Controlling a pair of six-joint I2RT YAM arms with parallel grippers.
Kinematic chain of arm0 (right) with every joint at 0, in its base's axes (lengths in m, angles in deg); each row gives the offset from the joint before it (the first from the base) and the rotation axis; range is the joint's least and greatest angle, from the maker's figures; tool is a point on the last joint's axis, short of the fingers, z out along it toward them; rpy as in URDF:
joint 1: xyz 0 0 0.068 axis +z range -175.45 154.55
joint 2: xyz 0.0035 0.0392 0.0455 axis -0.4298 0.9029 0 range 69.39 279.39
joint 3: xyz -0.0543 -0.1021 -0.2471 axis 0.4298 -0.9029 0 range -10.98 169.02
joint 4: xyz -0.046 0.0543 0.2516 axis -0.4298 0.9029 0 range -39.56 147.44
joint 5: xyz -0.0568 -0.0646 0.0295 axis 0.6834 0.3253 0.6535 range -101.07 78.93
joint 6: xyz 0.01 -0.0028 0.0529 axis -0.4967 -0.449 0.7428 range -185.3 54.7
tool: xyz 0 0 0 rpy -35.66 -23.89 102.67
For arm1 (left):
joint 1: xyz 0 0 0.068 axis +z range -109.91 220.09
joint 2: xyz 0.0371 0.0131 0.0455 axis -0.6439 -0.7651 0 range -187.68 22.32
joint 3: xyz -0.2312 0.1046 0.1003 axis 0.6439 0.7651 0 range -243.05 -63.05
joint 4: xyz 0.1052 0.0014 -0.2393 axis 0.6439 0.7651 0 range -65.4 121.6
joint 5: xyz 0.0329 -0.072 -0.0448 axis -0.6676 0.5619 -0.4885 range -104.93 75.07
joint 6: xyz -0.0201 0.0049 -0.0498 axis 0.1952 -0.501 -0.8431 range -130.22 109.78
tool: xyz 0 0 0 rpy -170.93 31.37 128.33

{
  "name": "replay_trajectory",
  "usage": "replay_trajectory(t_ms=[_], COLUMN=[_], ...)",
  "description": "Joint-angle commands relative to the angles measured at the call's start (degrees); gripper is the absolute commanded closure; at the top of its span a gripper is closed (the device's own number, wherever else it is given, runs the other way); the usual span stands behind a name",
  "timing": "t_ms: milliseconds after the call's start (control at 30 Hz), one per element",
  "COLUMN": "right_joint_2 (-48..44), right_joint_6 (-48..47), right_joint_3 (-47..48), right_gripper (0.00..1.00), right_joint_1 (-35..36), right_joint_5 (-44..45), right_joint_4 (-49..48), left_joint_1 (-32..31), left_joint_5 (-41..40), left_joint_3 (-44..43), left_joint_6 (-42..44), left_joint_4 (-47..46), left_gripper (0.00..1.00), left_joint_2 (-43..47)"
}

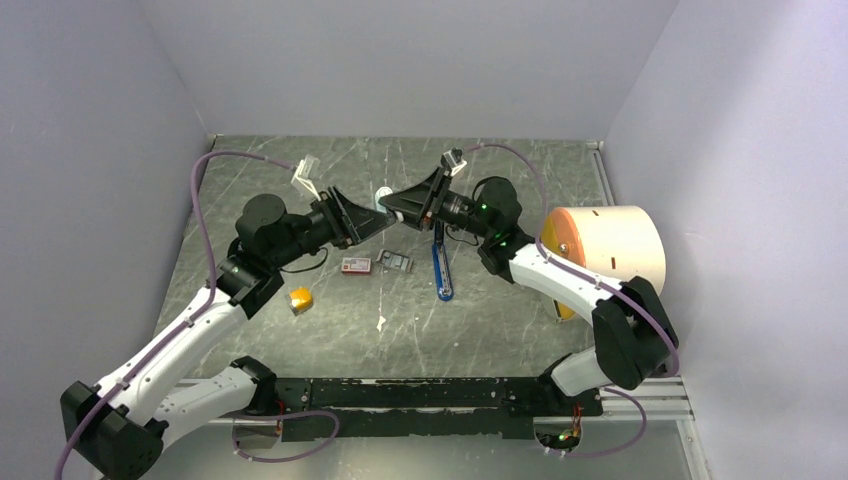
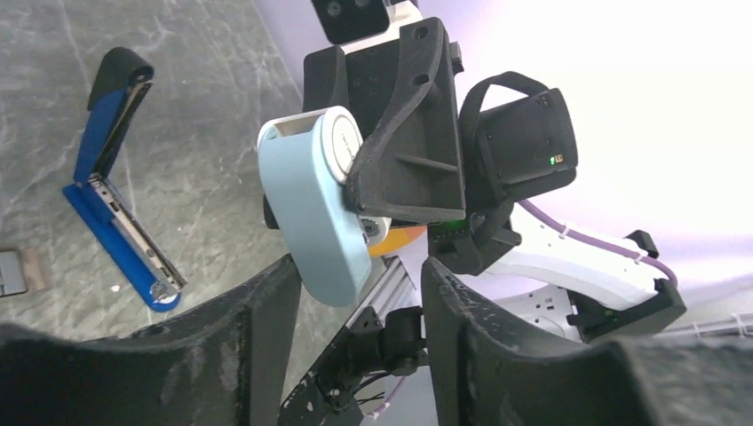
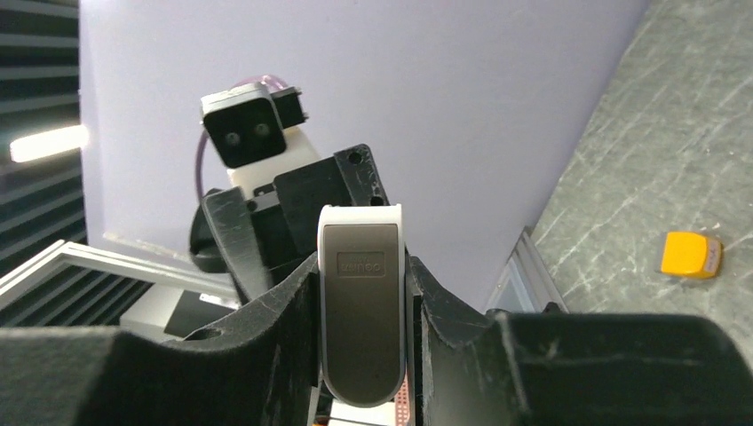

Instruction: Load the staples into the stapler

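Note:
The blue stapler (image 1: 441,265) lies swung open on the table, its metal rail showing in the left wrist view (image 2: 115,209). Left of it sit the small red-and-white box (image 1: 355,265) and its grey tray (image 1: 396,261). I cannot make out the staples themselves. Both grippers meet in the air above these. My right gripper (image 1: 398,206) (image 3: 362,302) is shut on a pale blue oblong case (image 2: 315,213) (image 3: 362,306) with a white rim. My left gripper (image 1: 372,216) (image 2: 360,302) is open, its fingers either side of the case's free end, with a wide gap on one side.
A small orange-yellow block (image 1: 300,299) (image 3: 691,255) lies near the left arm. A big cream roll with an orange end (image 1: 605,245) stands at the right by the right arm. A tiny pale sliver (image 1: 381,323) lies on the table. Walls close in on three sides.

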Motion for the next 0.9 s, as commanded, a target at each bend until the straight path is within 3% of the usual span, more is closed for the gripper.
replay_trajectory(t_ms=[0,267,433,667,733,800,867], right_joint_2=[-0.61,-1.28,-2.2,-3.44,-3.96,-5.29,-7.09], right_joint_6=[4.0,4.52,2.32,-1.19,-4.04,-8.41,-12.96], right_joint_3=[-0.83,-2.13,-1.96,-1.55,-1.42,-2.54,-3.7], right_gripper=[0.77,0.77,0.77,0.74,0.6,0.34,0.22], right_joint_1=[-1.54,-2.13,-2.11,-2.13,-2.09,-2.09,-2.15], right_joint_5=[-4.14,-5.07,-5.44,-5.41,-4.55,-2.08,1.06], right_joint_4=[-6.97,-8.53,-6.18,-0.95,1.65,4.78,8.44], left_joint_1=[0.46,0.47,0.5,0.55,0.59,0.86,0.89], left_joint_5=[5.17,6.51,6.0,4.48,4.32,4.03,4.08], left_joint_3=[0.77,1.36,0.56,0.08,-0.53,-3.64,-7.4], left_joint_6=[-2.13,-3.27,-3.38,-1.3,0.64,5.72,9.91], left_joint_4=[-10.74,-13.23,-12.12,-9.47,-7.15,-0.38,7.71], left_gripper=[0.46,0.59,0.46,0.79,0.84,0.85,0.87], left_joint_2=[-1.03,-3.51,-4.4,-4.22,-4.08,-5.18,-6.72])
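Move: The light-blue and white block is already in my right hand's fingers, its middle only about 1 cm ahead and 1 cm left of that hand. From my left hand, it sits roughly 3 cm ahead, 2 cm to the right and 1 cm lower. Some 30 cm beneath my left hand lie the open stapler, about 10 cm ahead and 14 cm right; the staples, 11 cm ahead and 3 cm right; and the staple box, 10 cm ahead and 6 cm left. I pass the block across in mid-air: my half-open left hand edges about 1.5 cm to the right and closes, pinching the block's near end, then dips about 1 cm. My right hand, still holding the block at first, drifts about 1.5 cm to the right and slightly back, rising a little and sinking again, then opens wide to let go. ##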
